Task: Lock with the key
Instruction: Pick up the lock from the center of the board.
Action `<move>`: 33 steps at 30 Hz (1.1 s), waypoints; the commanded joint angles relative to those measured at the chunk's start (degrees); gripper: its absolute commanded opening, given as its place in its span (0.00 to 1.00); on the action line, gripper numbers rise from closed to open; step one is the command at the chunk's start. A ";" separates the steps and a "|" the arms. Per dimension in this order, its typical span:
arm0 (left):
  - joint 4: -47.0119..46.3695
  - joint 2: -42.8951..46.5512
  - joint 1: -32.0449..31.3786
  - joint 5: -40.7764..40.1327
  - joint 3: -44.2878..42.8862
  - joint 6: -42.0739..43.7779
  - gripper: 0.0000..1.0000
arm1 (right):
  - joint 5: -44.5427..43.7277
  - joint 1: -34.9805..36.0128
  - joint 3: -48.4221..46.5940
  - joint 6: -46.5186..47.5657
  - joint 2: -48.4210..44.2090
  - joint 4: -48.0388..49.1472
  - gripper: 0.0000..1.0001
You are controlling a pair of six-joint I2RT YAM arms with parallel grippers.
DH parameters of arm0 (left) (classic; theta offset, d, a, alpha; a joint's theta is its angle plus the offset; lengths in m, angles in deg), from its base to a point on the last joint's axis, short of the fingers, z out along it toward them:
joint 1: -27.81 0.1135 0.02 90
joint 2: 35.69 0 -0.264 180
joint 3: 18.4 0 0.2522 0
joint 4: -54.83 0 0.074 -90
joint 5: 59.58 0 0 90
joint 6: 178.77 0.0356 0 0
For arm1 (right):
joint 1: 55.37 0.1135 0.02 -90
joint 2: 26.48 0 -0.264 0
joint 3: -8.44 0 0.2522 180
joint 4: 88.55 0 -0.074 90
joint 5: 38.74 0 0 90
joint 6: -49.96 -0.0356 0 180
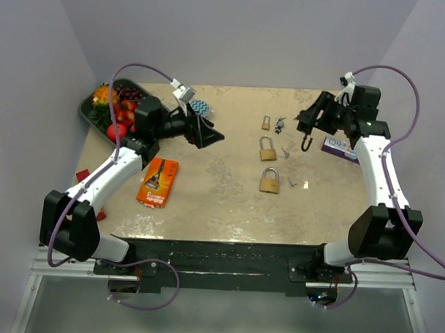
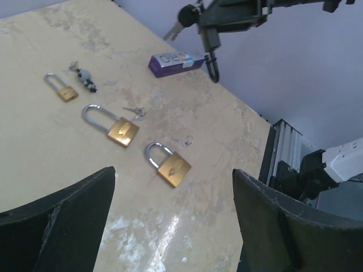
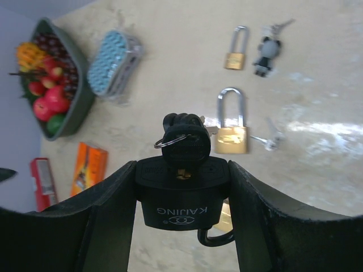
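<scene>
My right gripper (image 3: 182, 171) is shut on a black padlock (image 3: 182, 198), clamping its body from both sides above the table's far right. The black key (image 3: 184, 144) with its ring sits in the keyhole on top. The shackle (image 1: 306, 144) hangs below the body like a hook. My left gripper (image 2: 173, 221) stands open and empty over the left half of the table (image 1: 221, 203), pointing toward the padlock (image 2: 212, 56). Three brass padlocks lie mid-table: small (image 1: 266, 123), medium (image 1: 268, 148), large (image 1: 269, 180), with small loose keys (image 1: 286, 151) beside them.
A dark tray of fruit (image 1: 93, 111) stands at the back left. A blue-and-white packet (image 1: 200, 107) lies near my left gripper, an orange packet (image 1: 158, 181) below it. A purple box (image 1: 338, 149) lies under the right arm. A keyring charm (image 1: 281, 125) lies by the small padlock.
</scene>
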 commanded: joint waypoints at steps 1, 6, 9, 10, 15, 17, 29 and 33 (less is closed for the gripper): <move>-11.76 0.05 -6.94 -7.69 0.48 -4.83 0.88 | -2.83 6.27 -5.04 -16.85 -1.96 12.54 0.00; -14.16 -2.59 -12.03 -16.39 -0.92 -5.98 0.86 | -6.96 14.98 -6.98 -25.55 0.49 16.41 0.00; -13.80 -4.17 -14.32 -20.09 -1.28 -4.83 0.85 | -8.81 18.84 -7.59 -28.28 1.55 17.38 0.00; -13.89 -4.61 -14.76 -20.44 -1.19 -4.83 0.84 | -9.51 19.64 -7.68 -28.98 1.81 17.38 0.00; -15.47 -6.63 -16.70 -21.94 -0.58 -5.18 0.81 | -9.60 23.16 -8.39 -28.81 2.78 17.38 0.00; -16.00 -7.16 -17.31 -22.20 -0.49 -5.10 0.79 | -9.52 24.04 -8.39 -28.81 3.05 17.38 0.00; -14.33 -11.81 -19.43 -29.75 -2.33 -6.06 0.57 | -10.57 26.24 -11.03 -29.52 5.16 16.24 0.00; -15.29 -12.43 -19.43 -30.81 -3.12 -6.41 0.46 | -11.19 26.85 -10.85 -28.99 4.89 15.71 0.00</move>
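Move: The black lock with keys, already in my right grip, is about 30 cm to the right of my left fingers, some 5 cm farther out and 5 cm lower. My right hand takes it to my left gripper, about 29 cm to its left, 7 cm nearer the base and 3 cm higher. On the board some 25 cm below my right hand, the middle brass padlock lies 9 cm left and level; the lower padlock is 8 cm left, 12 cm nearer. I sweep the held black lock about 18 cm left and 5 cm up to my left gripper, rolling my right wrist nearly 20 degrees so its left side rises and the shackle hangs down. My left hand comes right some 10 cm to meet it, lifting briefly, then dipping to end 5 cm lower, its fingers narrowing from nearly wide open to about half around the hanging shackle's end; contact can't be made out. ##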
